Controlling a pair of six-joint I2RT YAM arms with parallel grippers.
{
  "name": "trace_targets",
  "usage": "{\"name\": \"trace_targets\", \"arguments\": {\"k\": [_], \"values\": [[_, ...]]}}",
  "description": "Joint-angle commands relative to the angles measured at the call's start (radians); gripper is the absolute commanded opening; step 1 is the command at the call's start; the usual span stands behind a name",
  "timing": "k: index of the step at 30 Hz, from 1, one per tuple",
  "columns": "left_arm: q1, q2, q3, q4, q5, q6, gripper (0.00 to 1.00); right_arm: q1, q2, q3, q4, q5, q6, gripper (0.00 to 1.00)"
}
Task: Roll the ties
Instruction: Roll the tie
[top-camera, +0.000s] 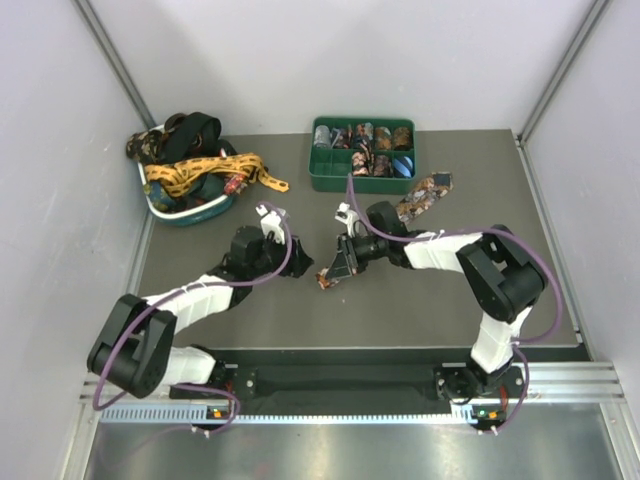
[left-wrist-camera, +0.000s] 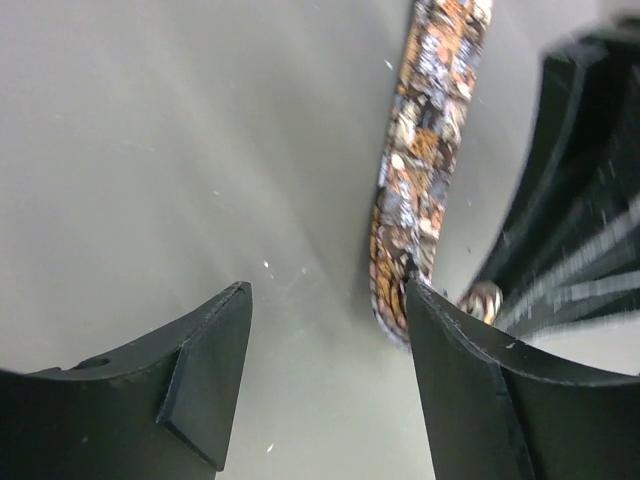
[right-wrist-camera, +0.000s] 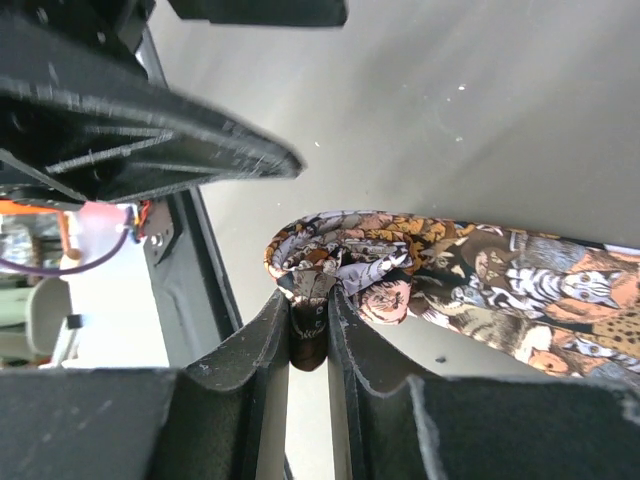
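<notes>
A brown animal-patterned tie (top-camera: 425, 195) lies on the grey table, running from its wide end at the right down to its narrow end by the grippers. In the right wrist view its end is curled into a loose loop (right-wrist-camera: 340, 245), and my right gripper (right-wrist-camera: 308, 295) is shut on a fold of it. My left gripper (left-wrist-camera: 325, 290) is open just left of that spot with only bare table between its fingers. The tie (left-wrist-camera: 420, 170) passes beyond its right finger (left-wrist-camera: 460, 370). In the top view the left gripper (top-camera: 298, 262) and right gripper (top-camera: 335, 270) stand close together.
A green tray (top-camera: 318, 180) at the back centre holds several rolled ties. A basket (top-camera: 195, 212) at the back left is heaped with loose ties, a gold-yellow one (top-camera: 200, 172) on top. White walls enclose the table on three sides.
</notes>
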Motion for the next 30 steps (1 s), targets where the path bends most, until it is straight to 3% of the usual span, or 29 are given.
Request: {"name": "trace_targets", "arguments": {"k": [1, 10, 16, 20, 30], "values": [[0.005, -0.044, -0.042, 0.152, 0.074, 0.064, 0.68, -0.032, 0.017, 0.005, 0.081, -0.095, 0.018, 0.17], [-0.052, -0.116, -0.212, 0.417, 0.228, 0.275, 0.67, -0.054, 0.044, 0.023, 0.052, -0.095, 0.015, 0.16], [-0.116, -0.009, -0.137, 0.372, 0.289, 0.364, 0.67, -0.058, 0.05, 0.028, 0.055, -0.099, 0.016, 0.15], [-0.191, 0.045, -0.06, 0.28, 0.234, 0.458, 0.67, -0.058, 0.055, 0.028, 0.059, -0.099, 0.017, 0.15], [-0.25, 0.11, 0.018, 0.169, 0.084, 0.536, 0.65, -0.057, 0.04, 0.033, 0.078, -0.099, 0.058, 0.15]]}}
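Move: The rolled end of the tie, still pinched in the right gripper, lies about 4 cm back, 6 cm to the right and 2 cm below the open left gripper. It sits right at the right gripper's tips, some 1 cm back and 1 cm left of its hand point. From the left gripper, the tie's flat far end is about 19 cm ahead and 30 cm right, the green box 25 cm ahead and 13 cm right. Bring the left gripper back about 5 cm, then sweep it some 7 cm to the right around to the rolled end, staying nearly level. Turn it about 30 degrees clockwise as it goes, so the half-open fingers point mostly to the right and come up on either side of the roll without closing. Keep the right gripper's pinch, letting it ease about 1 cm right. ##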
